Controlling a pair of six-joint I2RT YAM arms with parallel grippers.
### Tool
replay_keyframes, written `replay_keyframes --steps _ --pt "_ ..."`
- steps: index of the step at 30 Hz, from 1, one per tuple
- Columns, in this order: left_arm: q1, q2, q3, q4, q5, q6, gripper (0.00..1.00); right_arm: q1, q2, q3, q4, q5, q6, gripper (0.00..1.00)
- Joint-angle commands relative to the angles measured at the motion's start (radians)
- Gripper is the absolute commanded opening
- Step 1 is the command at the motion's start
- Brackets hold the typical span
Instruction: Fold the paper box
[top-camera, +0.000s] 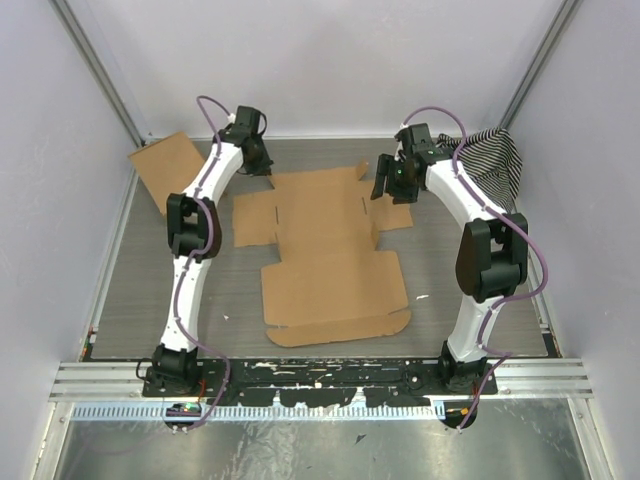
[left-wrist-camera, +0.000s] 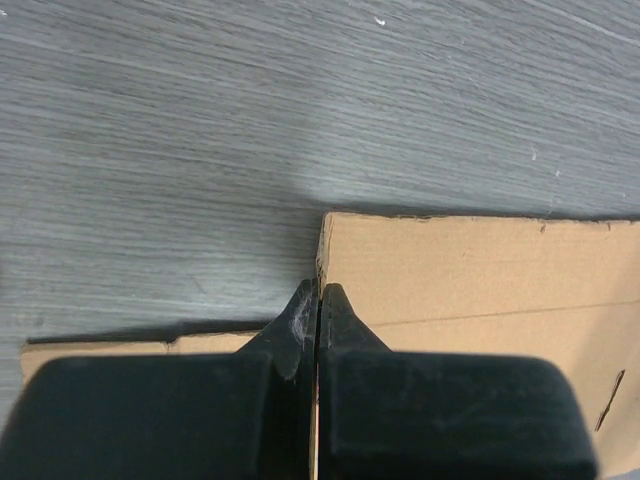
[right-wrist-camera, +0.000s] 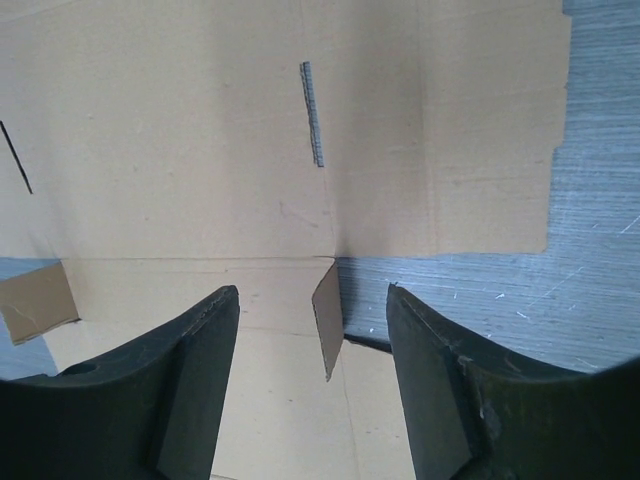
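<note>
The paper box lies flat and unfolded in the middle of the table, a brown die-cut sheet with flaps and tabs. My left gripper is at the box's far left corner. In the left wrist view its jaws are pressed together on the thin edge of a cardboard flap that runs straight into the seam between them. My right gripper hovers over the box's far right side, open. A small raised tab stands between its fingers, touching neither.
A smaller plain cardboard rectangle leans at the far left wall. A black-and-white striped cloth hangs in the far right corner. Walls close in the table on three sides, and a metal rail runs along the near edge.
</note>
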Motion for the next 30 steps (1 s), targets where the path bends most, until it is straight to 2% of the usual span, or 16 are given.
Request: replay_keyframes --steps 1,10,15,20,25,30 --pt "0.003 -0.196 -0.116 0.142 0.007 0.079 0.0 -0.01 -0.012 0.09 0.019 -0.047 -0.024 0.66" --pt "-0.014 -0.538 -0.512 0.553 0.024 0.268 0.0 -0.018 -0.018 0.25 -0.044 -0.031 -0.057 0.67" --pt "-0.021 -0.574 -0.54 0.559 0.107 0.32 0.0 -0.024 -0.043 0.341 -0.083 0.003 -0.082 0.66" --pt "-0.033 -0.582 -0.522 0.564 0.12 0.391 0.0 -0.029 -0.08 0.374 -0.101 0.009 -0.082 0.65" --pt "-0.034 -0.614 -0.648 0.721 0.123 0.358 0.0 -0.034 -0.088 0.366 -0.111 -0.029 -0.073 0.65" --pt "-0.034 -0.727 -0.923 1.055 0.092 0.28 0.0 -0.036 -0.096 0.358 -0.111 -0.06 -0.067 0.64"
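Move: The box blank's far-left corner is already pinched in the left fingers. The far-right corner stands about 22 cm to the left hand's right and 2 cm farther out, 3 cm lower. The left side flap lies some 9 cm back, 2 cm left and 6 cm below it. From the open right hand the far-right corner is roughly 17 cm ahead, 5 cm left and 10 cm down; the right side flap lies about 6 cm ahead, 2 cm right and 12 cm below. The blank's far-left corner, still pinched, is pulled up fast by the left hand some 20 cm, then lowered about 4 cm, drawing back slightly overall, while the wrist tips the fingers up towards level by nearly 40 degrees and turns clockwise. The right hand, fingers still open, rises about 12 cm and goes a little forward, tipping slightly up, with no touch on the blank to be seen. ##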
